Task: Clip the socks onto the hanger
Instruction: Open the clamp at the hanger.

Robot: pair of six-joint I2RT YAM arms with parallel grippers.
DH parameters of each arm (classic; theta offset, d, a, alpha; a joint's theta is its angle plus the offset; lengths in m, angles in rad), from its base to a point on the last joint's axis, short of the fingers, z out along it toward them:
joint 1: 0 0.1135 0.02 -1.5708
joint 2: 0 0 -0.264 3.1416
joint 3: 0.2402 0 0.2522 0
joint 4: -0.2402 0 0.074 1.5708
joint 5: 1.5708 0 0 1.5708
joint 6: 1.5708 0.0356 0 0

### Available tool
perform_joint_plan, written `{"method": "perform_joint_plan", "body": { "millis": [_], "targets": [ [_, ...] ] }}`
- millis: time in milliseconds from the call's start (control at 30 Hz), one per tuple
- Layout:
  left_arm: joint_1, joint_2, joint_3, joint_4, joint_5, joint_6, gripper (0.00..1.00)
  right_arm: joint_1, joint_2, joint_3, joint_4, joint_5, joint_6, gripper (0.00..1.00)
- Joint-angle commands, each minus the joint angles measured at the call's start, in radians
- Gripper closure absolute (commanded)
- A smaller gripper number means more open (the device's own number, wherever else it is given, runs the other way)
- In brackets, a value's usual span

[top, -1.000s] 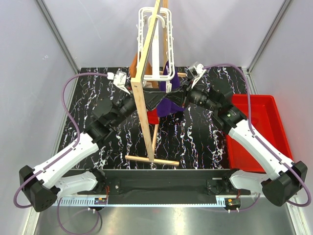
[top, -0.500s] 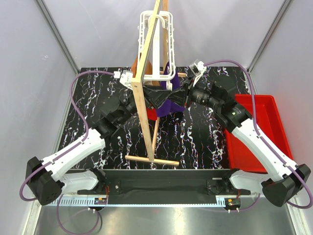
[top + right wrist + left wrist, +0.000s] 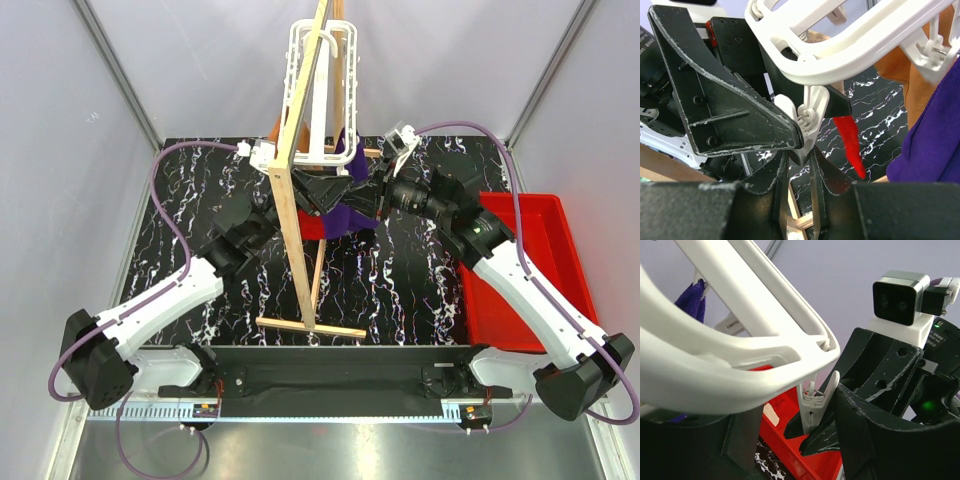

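Observation:
The white hanger (image 3: 318, 90) hangs from the wooden stand (image 3: 290, 200). One of its clips (image 3: 815, 400) dangles from the near corner with its jaws closed. My left gripper (image 3: 312, 188) is open, its fingers (image 3: 870, 440) on either side of the clip's upper handles (image 3: 810, 112). My right gripper (image 3: 802, 165) has its fingers (image 3: 825, 175) almost together on the clip's lower tip. A red sock (image 3: 850, 140) hangs just beside the clip, with its top hidden behind a black finger. It also shows in the top view (image 3: 312, 230). A beige cuff shows behind the hanger's corner.
A purple cloth (image 3: 345, 215) and a brown cloth (image 3: 920, 85) hang from other clips. A red tray (image 3: 525, 270) sits at the right of the marbled table (image 3: 200, 190). The stand's foot bar (image 3: 310, 327) lies in front.
My left arm has swung in to the right and its gripper has come up to the clip. My right arm shifted slightly to the right, then stayed almost still.

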Motion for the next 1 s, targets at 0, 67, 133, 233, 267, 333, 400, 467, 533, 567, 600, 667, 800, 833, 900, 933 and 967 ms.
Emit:
{"method": "perform_joint_plan", "body": {
  "millis": [0,67,133,233,267,333,400,467,533,567,600,667,800,833,900,933,967],
  "targets": [
    [-0.005,-0.002,0.041,0.087,-0.031,-0.005,0.42,-0.003,-0.003,0.040,-0.006,-0.036,-0.011,1.00],
    [-0.005,-0.005,0.040,0.104,-0.035,-0.008,0.43,-0.003,-0.001,0.039,-0.006,-0.038,-0.013,1.00],
    [-0.003,-0.007,0.039,0.115,-0.039,-0.015,0.42,-0.003,0.000,0.037,-0.004,-0.038,-0.011,1.00],
    [-0.003,-0.011,0.024,0.147,-0.054,-0.032,0.40,-0.002,-0.001,0.037,-0.006,-0.039,-0.011,1.00],
    [-0.003,-0.013,0.021,0.152,-0.058,-0.038,0.39,-0.002,-0.001,0.037,-0.007,-0.039,-0.011,1.00],
    [-0.003,-0.013,0.023,0.153,-0.062,-0.040,0.40,-0.002,0.000,0.039,-0.009,-0.039,-0.011,1.00],
    [-0.005,-0.010,0.021,0.153,-0.068,-0.043,0.41,-0.002,-0.001,0.039,-0.009,-0.041,-0.011,1.00],
    [-0.005,-0.008,0.021,0.153,-0.068,-0.045,0.46,-0.002,-0.001,0.039,-0.009,-0.042,-0.010,1.00],
    [-0.003,-0.004,0.027,0.144,-0.062,-0.043,0.50,-0.002,0.000,0.037,-0.009,-0.042,-0.011,1.00],
    [-0.005,-0.002,0.032,0.141,-0.058,-0.045,0.50,-0.002,-0.001,0.037,-0.007,-0.044,-0.010,1.00],
    [-0.005,0.001,0.030,0.140,-0.056,-0.048,0.51,-0.002,-0.001,0.037,-0.009,-0.042,-0.010,1.00],
    [-0.003,0.002,0.029,0.146,-0.053,-0.051,0.52,-0.002,0.000,0.037,-0.009,-0.042,-0.008,1.00],
    [-0.005,0.010,0.038,0.156,-0.033,-0.052,0.69,-0.003,0.000,0.039,-0.010,-0.044,-0.007,1.00],
    [-0.005,0.015,0.039,0.156,-0.028,-0.054,0.76,-0.003,0.002,0.039,-0.010,-0.042,-0.007,1.00],
    [-0.003,0.016,0.055,0.134,-0.021,-0.051,1.00,-0.002,0.005,0.042,-0.021,-0.035,-0.004,0.98],
    [-0.003,0.018,0.056,0.129,-0.025,-0.052,1.00,-0.003,0.005,0.045,-0.026,-0.032,-0.002,0.89],
    [-0.005,0.015,0.053,0.132,-0.030,-0.060,1.00,-0.003,0.008,0.057,-0.052,-0.015,-0.001,0.80]
  ]
}}
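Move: The clamp hangs almost between the left hand's open fingers, its middle about 1 cm ahead and 1 cm to the right, roughly level. The hanger's near end is some 3 cm ahead, 2 cm left and 4 cm up; the purple sock is about 7 cm ahead, 2 cm right and 9 cm below. From the right hand, the clamp's middle is about 1 cm ahead, 1 cm left and 2 cm up. The left hand rises about 2 cm, then shuts on the clamp's upper levers while the right stays at its lower end. ##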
